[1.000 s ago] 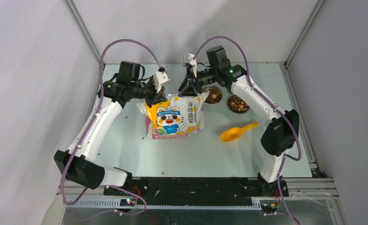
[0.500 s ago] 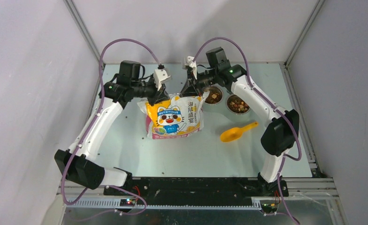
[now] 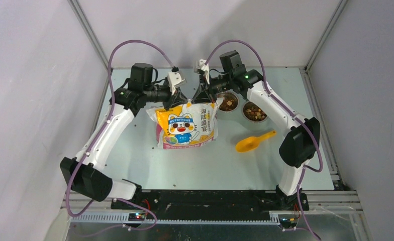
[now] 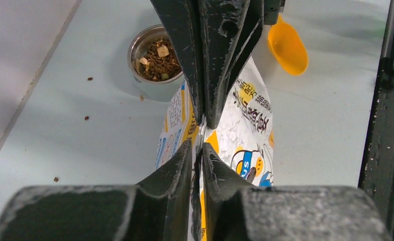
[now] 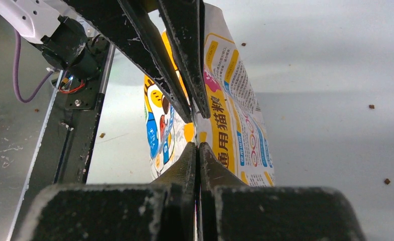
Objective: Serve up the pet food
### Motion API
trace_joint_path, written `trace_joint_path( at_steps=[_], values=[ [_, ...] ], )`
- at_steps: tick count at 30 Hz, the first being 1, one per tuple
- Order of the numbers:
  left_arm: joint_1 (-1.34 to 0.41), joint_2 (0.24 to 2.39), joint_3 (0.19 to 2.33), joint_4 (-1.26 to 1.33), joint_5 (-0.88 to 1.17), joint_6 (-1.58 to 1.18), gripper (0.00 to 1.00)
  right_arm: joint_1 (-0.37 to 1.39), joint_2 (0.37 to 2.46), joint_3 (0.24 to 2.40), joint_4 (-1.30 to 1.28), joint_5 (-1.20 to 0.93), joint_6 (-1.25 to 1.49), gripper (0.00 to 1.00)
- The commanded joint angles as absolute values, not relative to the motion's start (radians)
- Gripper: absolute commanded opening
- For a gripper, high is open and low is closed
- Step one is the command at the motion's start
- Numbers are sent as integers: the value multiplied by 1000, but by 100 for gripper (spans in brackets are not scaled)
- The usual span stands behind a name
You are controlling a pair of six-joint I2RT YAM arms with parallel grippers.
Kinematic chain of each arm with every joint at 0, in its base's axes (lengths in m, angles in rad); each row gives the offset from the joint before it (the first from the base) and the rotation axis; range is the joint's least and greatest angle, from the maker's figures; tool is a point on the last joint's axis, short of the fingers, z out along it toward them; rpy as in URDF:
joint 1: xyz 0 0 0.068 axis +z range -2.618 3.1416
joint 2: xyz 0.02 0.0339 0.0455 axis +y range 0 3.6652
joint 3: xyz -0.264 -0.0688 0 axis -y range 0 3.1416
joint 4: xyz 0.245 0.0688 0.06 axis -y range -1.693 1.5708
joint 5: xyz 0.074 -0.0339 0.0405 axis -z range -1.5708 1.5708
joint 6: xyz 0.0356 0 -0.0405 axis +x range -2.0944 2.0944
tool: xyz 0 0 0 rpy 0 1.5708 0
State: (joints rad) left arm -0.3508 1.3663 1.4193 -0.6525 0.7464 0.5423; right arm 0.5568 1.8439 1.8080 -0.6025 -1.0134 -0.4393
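Observation:
The pet food [image 3: 228, 104] fills two steel bowls at the back right, the second lot [image 3: 256, 111] beside the first; one bowl of it [image 4: 157, 60] shows in the left wrist view. The cartoon-cat bag [image 3: 187, 125] stands between both grippers. My right gripper [image 5: 197, 144] is shut on the bag's [image 5: 230, 115] top edge, its jaws pressed flat together. My left gripper [image 4: 197, 145] faces it on the same edge, jaws a narrow gap apart with the bag's [image 4: 245, 130] film loose between them. In the top view the left gripper [image 3: 177, 102] and right gripper [image 3: 203, 98] nearly meet.
A yellow scoop [image 3: 255, 141] lies on the table right of the bag, below the bowls, also seen as a yellow scoop [image 4: 288, 47] from the left wrist. Loose kibble bits [image 4: 86, 118] dot the tabletop. Frame posts and walls close in the back corners.
The right gripper has closed on the bag's top edge. The left gripper's jaws have come slightly apart, and its wrist has shifted a little right and back.

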Motion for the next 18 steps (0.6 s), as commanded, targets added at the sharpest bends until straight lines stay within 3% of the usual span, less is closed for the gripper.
trace_joint_path(
  at_steps=[1, 3, 5, 8, 9, 10, 11, 12, 14, 17, 18],
  values=[
    [-356, 1386, 1462, -668, 776, 588, 13, 557, 1802, 1807, -522, -996, -415, 0],
    [-356, 1400, 1480, -713, 779, 624, 2, 553, 1800, 1798, -501, -992, -393, 0],
    [-356, 1411, 1491, -745, 778, 652, 0, 547, 1801, 1795, -481, -991, -371, 0],
    [-357, 1410, 1497, -770, 765, 674, 4, 542, 1803, 1795, -477, -992, -366, 0],
    [-356, 1409, 1496, -772, 752, 675, 17, 540, 1802, 1796, -477, -992, -366, 0],
    [-355, 1403, 1497, -784, 745, 688, 21, 539, 1802, 1795, -477, -992, -367, 0],
    [-354, 1397, 1495, -791, 732, 706, 20, 536, 1801, 1795, -479, -992, -366, 0],
    [-353, 1394, 1494, -809, 722, 717, 9, 534, 1800, 1794, -480, -992, -366, 0],
    [-347, 1386, 1496, -844, 719, 752, 1, 531, 1799, 1791, -480, -993, -368, 0],
    [-335, 1365, 1489, -859, 706, 756, 0, 526, 1798, 1789, -483, -996, -369, 0],
    [-330, 1353, 1481, -856, 687, 752, 6, 525, 1798, 1789, -484, -998, -370, 0]
  ],
)
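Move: The food bag's mouth edge stands between the left hand's partly open fingers, its middle about 1 cm to their right and 1 cm below; from the right hand, already pinching it, that middle is some 3 cm left and 1 cm below. From the left hand, the nearer bowl is roughly 19 cm right and 7 cm ahead, the farther bowl 32 cm right and 4 cm ahead, the scoop 29 cm right and 8 cm back, all some 23 cm below. The left hand sinks about 1.5 cm, shuts, reopens and shuts on the bag mouth; the right keeps pinching. ##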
